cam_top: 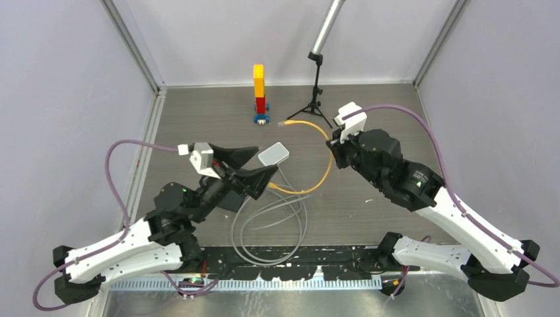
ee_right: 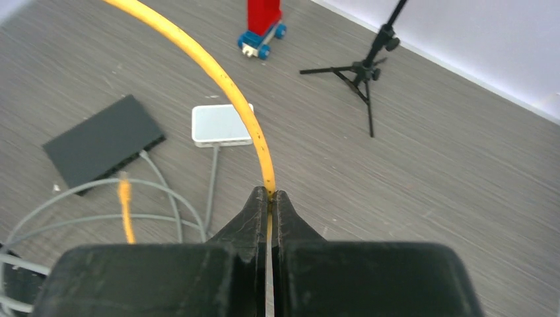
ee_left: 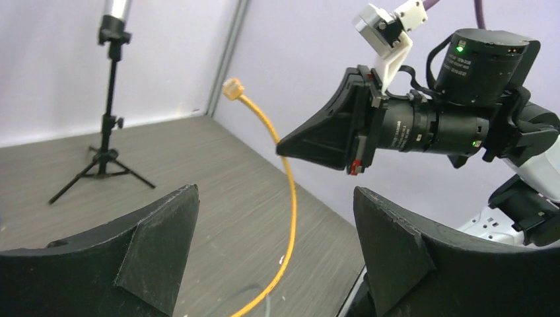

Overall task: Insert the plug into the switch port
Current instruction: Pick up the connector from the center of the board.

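Note:
A yellow cable [cam_top: 326,173] arcs above the table. My right gripper [cam_top: 332,142] is shut on it partway along, and the cable shows pinched between the fingertips in the right wrist view [ee_right: 269,193]. Its plug [cam_top: 284,123] hangs free in the air past the grip, also seen from the left wrist [ee_left: 232,88]. The cable's other end [ee_right: 124,198] hangs in the air too. The white box [cam_top: 273,154] lies flat mid-table [ee_right: 221,125] with a grey lead leaving its near side. Its switch port cannot be made out. My left gripper [cam_top: 263,160] stands open and empty just left of the box [ee_left: 277,231].
A black flat switch [ee_right: 105,142] lies left of the white box, partly under my left arm. Grey cables [cam_top: 271,224] loop toward the front edge. A red, yellow and blue brick tower [cam_top: 260,92] and a small black tripod [cam_top: 315,99] stand at the back.

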Controlling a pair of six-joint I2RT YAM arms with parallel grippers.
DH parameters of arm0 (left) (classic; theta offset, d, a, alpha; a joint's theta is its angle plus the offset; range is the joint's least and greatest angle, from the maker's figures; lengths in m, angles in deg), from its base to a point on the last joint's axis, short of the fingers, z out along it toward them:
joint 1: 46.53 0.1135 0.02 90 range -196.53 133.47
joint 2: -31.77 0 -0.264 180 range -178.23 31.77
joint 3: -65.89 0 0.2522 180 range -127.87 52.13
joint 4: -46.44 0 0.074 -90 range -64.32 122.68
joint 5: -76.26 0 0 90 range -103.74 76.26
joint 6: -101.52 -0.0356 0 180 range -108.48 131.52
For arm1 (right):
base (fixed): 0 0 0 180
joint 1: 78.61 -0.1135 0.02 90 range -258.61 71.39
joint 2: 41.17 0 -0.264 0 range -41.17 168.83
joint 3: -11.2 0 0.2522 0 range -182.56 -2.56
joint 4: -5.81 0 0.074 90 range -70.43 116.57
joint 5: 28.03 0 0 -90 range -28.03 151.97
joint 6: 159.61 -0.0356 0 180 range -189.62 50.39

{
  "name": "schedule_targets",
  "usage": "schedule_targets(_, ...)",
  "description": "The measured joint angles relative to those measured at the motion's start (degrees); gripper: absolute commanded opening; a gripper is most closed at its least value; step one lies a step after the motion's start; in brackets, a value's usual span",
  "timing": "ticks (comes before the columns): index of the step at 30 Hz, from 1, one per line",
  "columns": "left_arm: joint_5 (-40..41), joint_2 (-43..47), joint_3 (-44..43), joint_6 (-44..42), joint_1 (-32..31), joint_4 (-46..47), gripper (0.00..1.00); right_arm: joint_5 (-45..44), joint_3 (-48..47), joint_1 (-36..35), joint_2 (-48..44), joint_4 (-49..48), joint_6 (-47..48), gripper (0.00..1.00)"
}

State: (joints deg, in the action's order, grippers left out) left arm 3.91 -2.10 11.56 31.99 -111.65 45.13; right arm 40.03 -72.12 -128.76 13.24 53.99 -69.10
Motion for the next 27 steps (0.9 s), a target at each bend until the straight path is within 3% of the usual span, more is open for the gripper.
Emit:
schedule_targets(11, -2.9, -20.6, 6.4, -6.0, 0.0, 31.5, 0.87, 1.8, 1.6, -6.8, -0.5, -10.7, -5.9, 0.00)
schedule_targets(17, -1.0, -30.6, 6.3, -7.3, 0.0, 48.3, 0.77, -0.6, 2.3, -11.9, -0.5, -13.7, -6.4, 0.00)
schedule_targets(21, -0.8, -33.0, 6.0, -7.5, 0.0, 55.6, 0.69, -2.1, 2.4, -13.4, -0.1, -14.0, -6.5, 0.01)
schedule_targets(27, -1.7, -31.8, 5.8, -7.4, 0.0, 59.8, 0.70, -4.0, 4.5, -14.6, -0.7, -14.0, -6.5, 0.01)
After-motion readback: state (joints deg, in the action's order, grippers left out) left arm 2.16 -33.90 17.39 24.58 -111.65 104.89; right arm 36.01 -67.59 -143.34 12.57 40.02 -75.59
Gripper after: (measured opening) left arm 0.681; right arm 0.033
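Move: The yellow cable's upper connector, held up by the right hand's pinch on the cable, lies about 9 cm ahead of the left hand and 5 cm to its right, roughly level. The right fingertips are 7 cm ahead, 17 cm right and 6 cm lower than the left hand; the white switch is some 20 cm ahead, 2 cm right and 38 cm down. From the right hand the connector is 2 cm ahead, 12 cm left and 7 cm up. Hands converge: left goes 7 cm right and forward, fingers narrowing; right carries cable 7 cm left and back. ##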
